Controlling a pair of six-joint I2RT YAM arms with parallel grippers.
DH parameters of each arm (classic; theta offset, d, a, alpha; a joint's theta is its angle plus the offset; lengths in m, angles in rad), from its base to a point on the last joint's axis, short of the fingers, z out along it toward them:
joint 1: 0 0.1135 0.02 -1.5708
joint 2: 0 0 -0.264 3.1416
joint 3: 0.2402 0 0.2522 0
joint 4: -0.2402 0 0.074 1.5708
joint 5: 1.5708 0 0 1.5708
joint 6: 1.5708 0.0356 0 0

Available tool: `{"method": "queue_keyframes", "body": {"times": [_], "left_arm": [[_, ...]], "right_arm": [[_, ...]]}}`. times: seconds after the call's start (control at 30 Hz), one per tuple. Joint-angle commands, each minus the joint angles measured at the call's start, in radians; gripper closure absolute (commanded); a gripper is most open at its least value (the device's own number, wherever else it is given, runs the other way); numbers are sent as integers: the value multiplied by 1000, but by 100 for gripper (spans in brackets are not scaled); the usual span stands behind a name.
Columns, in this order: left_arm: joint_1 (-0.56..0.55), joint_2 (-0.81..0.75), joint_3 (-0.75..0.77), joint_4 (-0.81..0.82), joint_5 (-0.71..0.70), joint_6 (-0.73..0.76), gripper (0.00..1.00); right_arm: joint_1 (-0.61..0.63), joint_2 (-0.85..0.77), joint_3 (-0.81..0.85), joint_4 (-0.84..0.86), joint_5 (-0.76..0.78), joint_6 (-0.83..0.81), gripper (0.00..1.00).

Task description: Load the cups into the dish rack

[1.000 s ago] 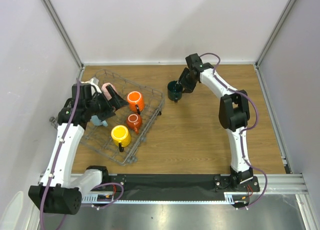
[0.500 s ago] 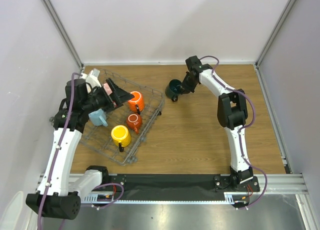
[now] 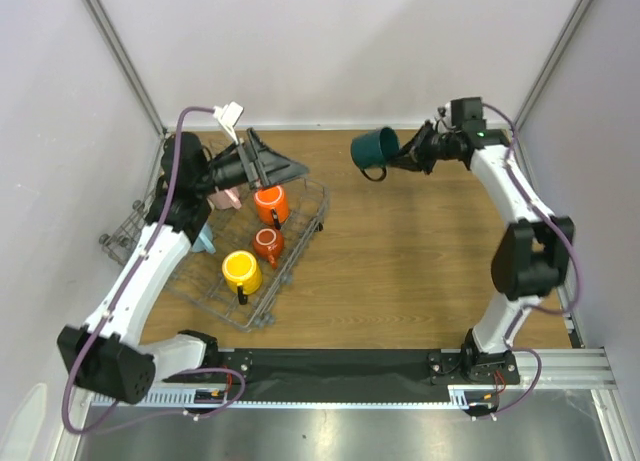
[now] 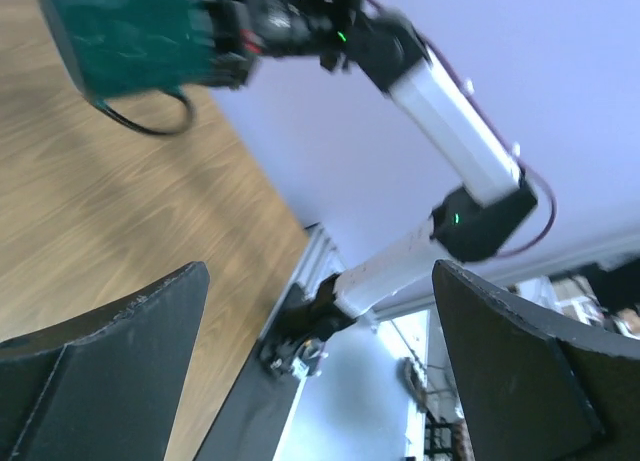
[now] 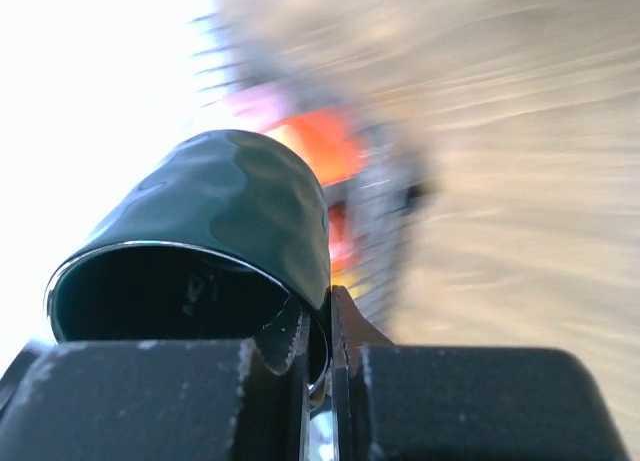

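Note:
My right gripper (image 3: 403, 157) is shut on the rim of a dark green cup (image 3: 375, 149), one finger inside and one outside. It holds the cup on its side in the air over the far middle of the table. In the right wrist view the green cup (image 5: 220, 221) takes up much of the left half of the frame above the gripper (image 5: 326, 353). The wire dish rack (image 3: 298, 253) sits at the left and holds an orange cup (image 3: 270, 203), a small red cup (image 3: 267, 243), a yellow cup (image 3: 241, 271), a pink cup (image 3: 226, 196) and a light blue cup (image 3: 203, 239). My left gripper (image 3: 288, 167) hangs open and empty above the rack's far side, pointing at the green cup (image 4: 125, 31).
Wooden tabletop (image 3: 400, 271) with pale walls on three sides. Aluminium posts stand at the back corners. My right arm (image 4: 450, 121) crosses the left wrist view. A black strip runs along the table's near edge (image 3: 340, 366).
My right gripper shut on the green cup's rim, lifted it off the table and tipped it sideways. My left arm rose out of the rack and turned toward the right.

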Motion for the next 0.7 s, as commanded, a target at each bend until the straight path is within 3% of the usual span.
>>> {"method": "queue_keyframes", "body": {"times": [0.0,0.13,0.4,0.67], "left_arm": [[-17,54,47,311,101,-135,0],[-66,132,116,383,92,-183,0],[-98,166,156,468,69,-223,0],[-149,180,175,434,59,-201,0]], "right_arm": [[33,-204,-51,268,-349,162,100],[48,-306,-120,477,-442,326,100],[102,-370,-115,495,-484,355,100],[163,-370,-115,545,-493,378,100]]}}
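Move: The right gripper already holds the dark green cup by its rim, in the air; the open left gripper it is being taken to is about 15 cm back, 18 cm to its left and 15 cm higher. From the left hand the cup is some 18 cm ahead, 12 cm to the right and 15 cm lower. Racked about 30 cm below the left hand are the orange cup, 14 cm ahead and 9 cm left, and the red cup, 6 cm ahead and 9 cm left. Still pinching the green cup's rim, the right hand sweeps up about 18 cm, back some 13 cm and left 7 cm to the left gripper, slowing midway, while its wrist levels and swings counter-clockwise. The left hand rises about 6 cm and shifts 5 cm right, fingers wide open towards the cup's base; no touch there can be made out. ##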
